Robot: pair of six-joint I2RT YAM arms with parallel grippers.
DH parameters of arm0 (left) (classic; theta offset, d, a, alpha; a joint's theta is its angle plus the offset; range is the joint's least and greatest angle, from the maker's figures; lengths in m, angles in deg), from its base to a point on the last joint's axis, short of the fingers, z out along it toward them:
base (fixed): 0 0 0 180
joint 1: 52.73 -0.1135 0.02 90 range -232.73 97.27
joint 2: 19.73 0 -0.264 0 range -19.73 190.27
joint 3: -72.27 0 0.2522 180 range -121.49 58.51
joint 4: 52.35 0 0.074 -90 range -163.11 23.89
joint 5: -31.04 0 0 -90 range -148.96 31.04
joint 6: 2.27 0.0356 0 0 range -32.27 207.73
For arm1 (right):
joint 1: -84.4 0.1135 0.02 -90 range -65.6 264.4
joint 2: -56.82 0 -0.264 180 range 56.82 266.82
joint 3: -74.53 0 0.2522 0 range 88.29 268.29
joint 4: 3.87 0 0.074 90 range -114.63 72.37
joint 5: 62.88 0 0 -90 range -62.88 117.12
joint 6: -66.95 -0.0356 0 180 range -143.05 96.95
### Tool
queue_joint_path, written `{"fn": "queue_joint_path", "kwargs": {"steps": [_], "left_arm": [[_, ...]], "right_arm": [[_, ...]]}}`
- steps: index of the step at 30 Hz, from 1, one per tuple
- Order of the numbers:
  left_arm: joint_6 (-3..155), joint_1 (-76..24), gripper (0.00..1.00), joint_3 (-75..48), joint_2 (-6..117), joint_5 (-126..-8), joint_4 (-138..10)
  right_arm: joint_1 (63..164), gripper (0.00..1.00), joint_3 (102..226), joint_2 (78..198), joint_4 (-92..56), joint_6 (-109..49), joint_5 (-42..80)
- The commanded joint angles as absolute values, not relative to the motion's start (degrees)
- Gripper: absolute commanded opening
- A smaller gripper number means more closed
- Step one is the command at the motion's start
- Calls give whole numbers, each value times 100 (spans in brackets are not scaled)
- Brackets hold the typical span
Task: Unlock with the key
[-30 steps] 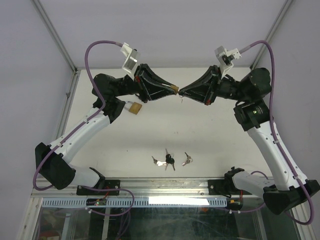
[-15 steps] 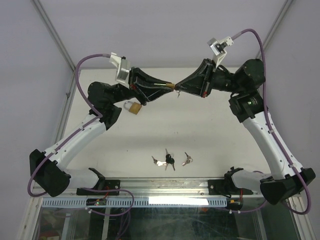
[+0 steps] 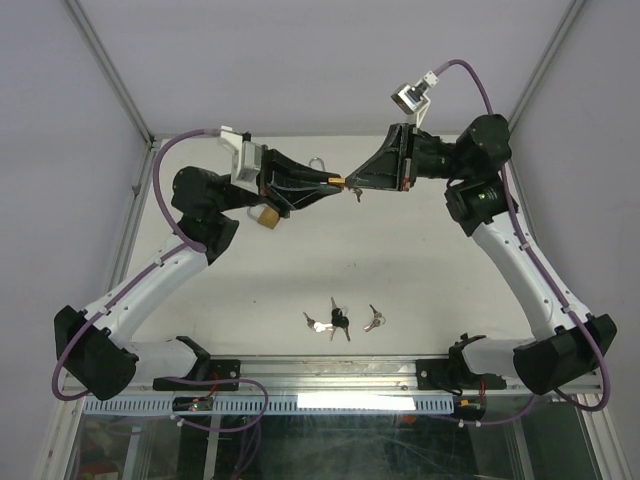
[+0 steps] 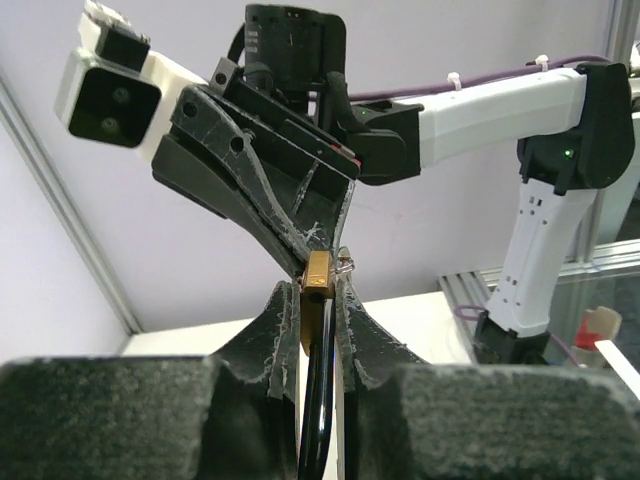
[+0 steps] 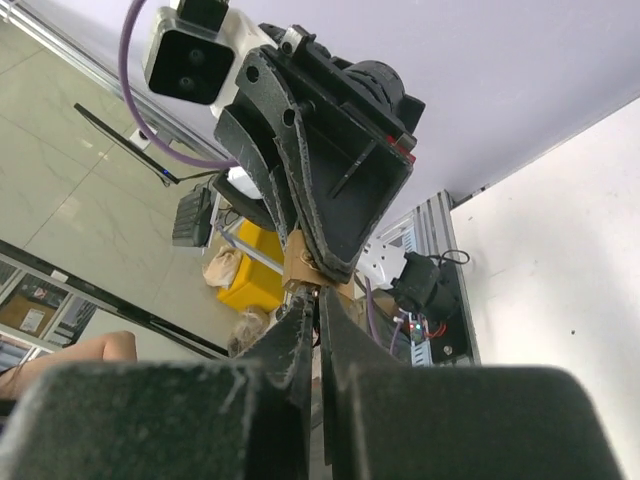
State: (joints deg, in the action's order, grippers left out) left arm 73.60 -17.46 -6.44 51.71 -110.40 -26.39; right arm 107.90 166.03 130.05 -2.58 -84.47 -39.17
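A brass padlock (image 3: 336,181) with a steel shackle is held up in the air, and my left gripper (image 3: 333,182) is shut on its body. The left wrist view shows the padlock (image 4: 318,275) pinched between the left gripper's (image 4: 317,296) pads, the shackle running back toward the camera. My right gripper (image 3: 352,184) meets it tip to tip, shut on a small silver key (image 3: 358,193). In the right wrist view the right gripper (image 5: 319,298) touches the lock's bottom face (image 5: 300,266), and the key's blade is hidden between the jaws. A key ring (image 4: 346,265) shows beside the lock.
A second brass padlock (image 3: 266,215) lies on the white table under the left arm. Loose keys (image 3: 335,322) and another key (image 3: 374,320) lie near the front edge. Grey walls close the left, back and right sides.
Both arms have swung while staying tip to tip. The meeting point has drifted slightly left and the right wrist has rolled upward. Both grips are unchanged.
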Motion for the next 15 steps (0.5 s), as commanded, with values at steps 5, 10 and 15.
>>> {"fn": "queue_joint_path", "kwargs": {"steps": [5, 10, 15], "left_arm": [[6527, -1824, 0, -151, 4958, -10732, -3764], [5508, -1951, 0, -85, 4915, -10752, -3404], [5066, -1951, 0, -170, 4983, -10696, -3198]], "right_arm": [[10520, 38, 16784, 12754, -1722, -6745, -4103], [10430, 59, 16364, 12395, -2115, -5396, -3750], [10766, 66, 15803, 12264, -1475, -4818, -4039]]}}
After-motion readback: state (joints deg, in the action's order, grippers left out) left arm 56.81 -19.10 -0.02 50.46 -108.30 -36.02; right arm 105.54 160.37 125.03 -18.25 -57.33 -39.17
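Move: The padlock's body sits about 3 cm to the right of the left hand and 1 cm above it, its shackle still in those fingers; from the right hand the body is about 2 cm to the left, level in height and reach. The right fingers hold the key at its head, about 5 cm to the left hand's right and 2 cm above. A spare key hangs on the ring roughly 3 cm below the right hand point and 1 cm back. The key is let go: the right fingers, shut on its head, spread more than halfway open as that hand sinks 5 to 6 cm, swinging forward and right by about 2 cm and then coming back in part. The left hand keeps its grip on the padlock, lowers it nearly 7 cm and rolls it some 30 degrees, top side forward. ##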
